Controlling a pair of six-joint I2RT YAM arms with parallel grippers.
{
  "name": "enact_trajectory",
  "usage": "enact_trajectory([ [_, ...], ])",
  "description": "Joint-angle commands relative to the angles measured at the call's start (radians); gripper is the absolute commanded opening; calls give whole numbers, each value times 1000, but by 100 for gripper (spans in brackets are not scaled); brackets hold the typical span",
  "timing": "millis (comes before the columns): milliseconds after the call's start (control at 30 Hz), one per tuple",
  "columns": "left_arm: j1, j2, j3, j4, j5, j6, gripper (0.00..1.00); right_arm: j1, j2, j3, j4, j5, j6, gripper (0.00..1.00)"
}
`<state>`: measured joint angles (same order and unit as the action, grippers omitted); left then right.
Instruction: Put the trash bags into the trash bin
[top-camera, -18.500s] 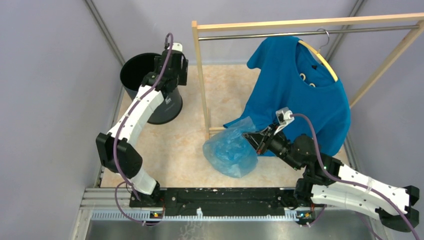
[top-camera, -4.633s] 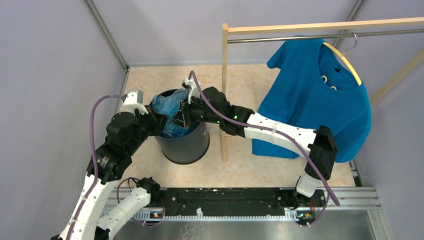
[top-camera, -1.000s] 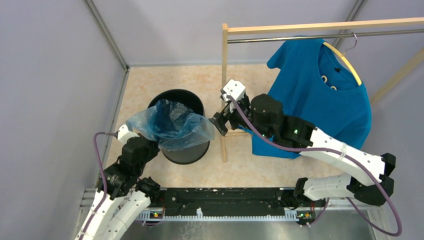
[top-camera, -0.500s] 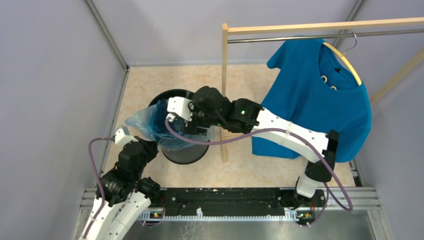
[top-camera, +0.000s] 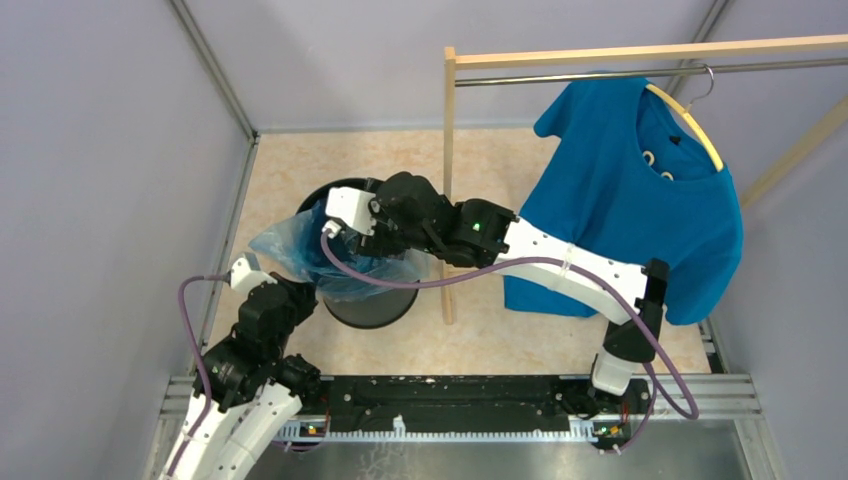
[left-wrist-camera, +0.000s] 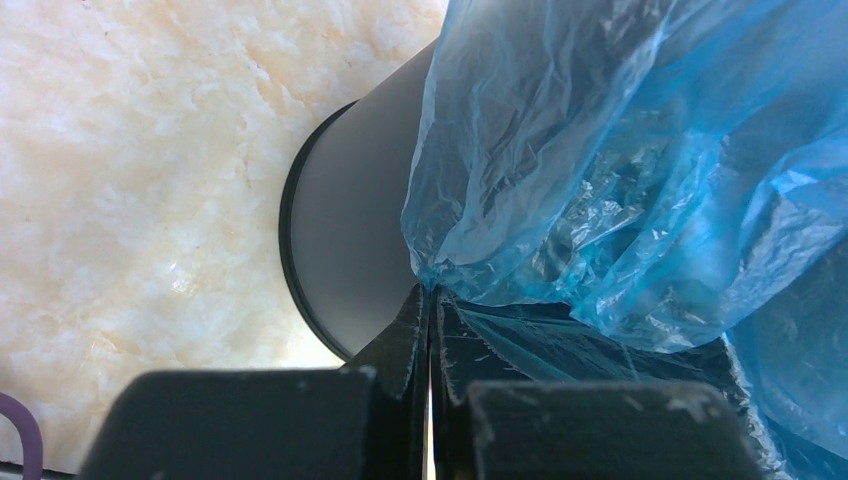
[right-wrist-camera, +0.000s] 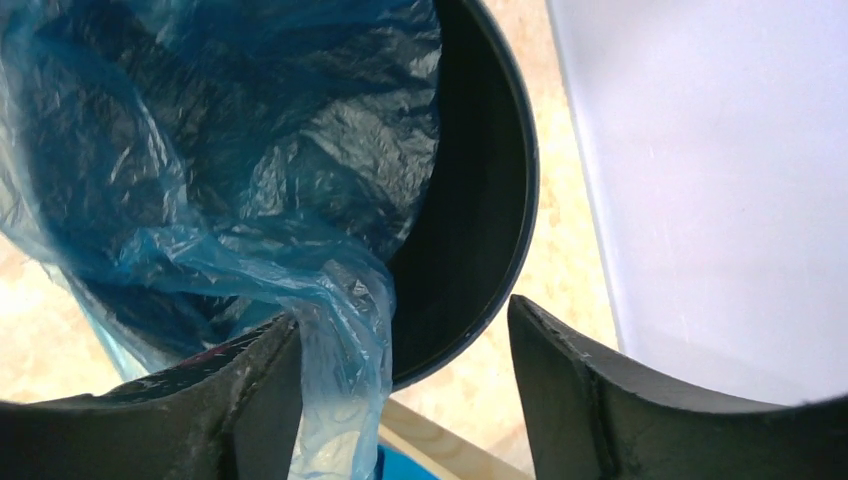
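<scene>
The black trash bin (top-camera: 372, 300) stands left of centre on the floor. The light-blue trash bag (top-camera: 285, 243) hangs in its mouth and spills over the near-left rim. My left gripper (left-wrist-camera: 430, 292) is shut on the bag's edge (left-wrist-camera: 620, 150), just outside the bin's grey-looking wall (left-wrist-camera: 355, 240). My right gripper (right-wrist-camera: 400, 312) hovers over the bin's mouth with its jaws wide open. A fold of the bag (right-wrist-camera: 345, 330) lies against its left finger, above the bin's rim (right-wrist-camera: 525, 190). In the top view the right arm (top-camera: 420, 220) reaches across the bin and hides the fingers.
A wooden clothes rack's post (top-camera: 447, 190) stands just right of the bin. A blue T-shirt (top-camera: 640, 200) hangs on a hanger from the rack at the right. Grey walls close in the left and back. A metal rail (top-camera: 450, 395) runs along the near edge.
The right arm swung left from beside the rack post to above the bin, and its jaws opened. The left gripper took hold of the bag's edge.
</scene>
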<state>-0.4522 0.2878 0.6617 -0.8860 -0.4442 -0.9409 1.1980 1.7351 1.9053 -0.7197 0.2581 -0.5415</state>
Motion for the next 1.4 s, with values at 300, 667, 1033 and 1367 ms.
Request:
enact_trajectory([
  [300, -16, -4, 2, 23, -43, -23, 0, -2, 32, -32, 295, 127, 79, 0],
  [667, -27, 8, 8, -7, -62, -56, 0, -143, 76, -72, 433, 474, 216, 0],
  [1033, -39, 4, 14, -22, -67, -71, 0, -151, 135, -160, 459, 553, 224, 0],
  [1367, -40, 0, 15, -19, -75, -67, 0, -41, 22, -171, 391, 501, 193, 2],
])
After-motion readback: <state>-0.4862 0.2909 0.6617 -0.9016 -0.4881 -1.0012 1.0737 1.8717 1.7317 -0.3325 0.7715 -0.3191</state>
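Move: A gathered fold of the trash bag's edge already hangs between the right hand's open fingers, only about 1 cm back and 1 cm left of their middle. The trash bin's mouth is centred roughly 4 cm ahead, 7 cm left and 8 cm below; the rack post stands some 10 cm right and 2 cm back. From the left hand, already shut on the bag's near-left edge, that fold is about 5 cm ahead, 13 cm right and 10 cm up. Drifting some 2 cm left and up, the right hand shuts its fingers on the bag fold, then sweeps forward and to the right by about 12 cm, turning clockwise nearly 40 degrees. With the fold still pinched it goes down about 8 cm outside the bin's far-right rim. The left hand stays put, keeping its pinch on the near-left edge. ##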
